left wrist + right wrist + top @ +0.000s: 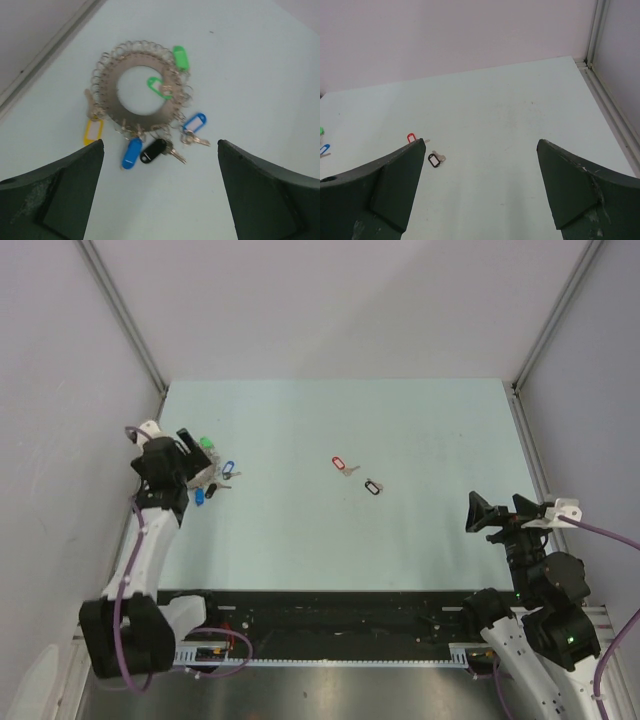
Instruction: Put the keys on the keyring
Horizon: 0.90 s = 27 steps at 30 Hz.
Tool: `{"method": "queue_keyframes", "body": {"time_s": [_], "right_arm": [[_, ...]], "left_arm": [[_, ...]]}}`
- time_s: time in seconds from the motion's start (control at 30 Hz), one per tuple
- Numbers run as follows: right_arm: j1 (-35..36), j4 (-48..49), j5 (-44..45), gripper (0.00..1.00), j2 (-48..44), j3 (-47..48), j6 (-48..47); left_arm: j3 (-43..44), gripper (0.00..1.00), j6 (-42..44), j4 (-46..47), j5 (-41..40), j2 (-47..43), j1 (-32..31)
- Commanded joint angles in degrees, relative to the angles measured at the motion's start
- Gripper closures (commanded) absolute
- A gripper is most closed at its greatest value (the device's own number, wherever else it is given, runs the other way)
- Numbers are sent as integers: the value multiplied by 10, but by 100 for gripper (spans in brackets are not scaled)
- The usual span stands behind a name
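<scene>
The keyring is a flat grey metal ring edged with many small wire loops, lying on the table at the far left. Green, blue, black and yellow tagged keys hang round it. My left gripper hovers open high above its left side, holding nothing. Two loose keys lie mid-table: a red-tagged one and a black-tagged one. My right gripper stands open and empty at the near right, far from them.
Pale walls with metal corner posts close in the table on three sides. A black rail runs along the near edge between the arm bases. The table's right edge lies close to my right gripper.
</scene>
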Motion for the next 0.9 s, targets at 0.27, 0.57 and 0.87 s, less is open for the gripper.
{"method": "queue_keyframes", "body": {"time_s": [0.27,0.57,0.87], "right_arm": [[11,2,9,0,-17,5,-6],[13,4,15,0,-24,2,-7],[13,8,12,0,-28,-1,-10]], "left_arm": [[174,19,-87,-42,67,320,164],[275,22,-32,-118,95,475,167],[335,35,38,-203,139,556,126]]}}
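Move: Ahead and below the left hand lies the keyring, its middle about 12 cm out, 4 cm left and 18 cm down. On the table at much the same depth are the yellow tag, some 2 cm ahead and 10 cm left; the blue tag, about 1 cm ahead and 4 cm left; and the black tag, 3 cm ahead and 1 cm left. For the right hand, the keyring is roughly 28 cm ahead, 72 cm left and 29 cm down. Swooping down some 17 cm, the left hand first swings about 10 cm left, then sinks more steeply, with about 7 cm forward overall, to the keyring's near-left rim. The wrist tips the fingers down some 35 degrees while they close by about a third, ending with the rim's wire loops at the left fingertip; contact there can't be made out. ##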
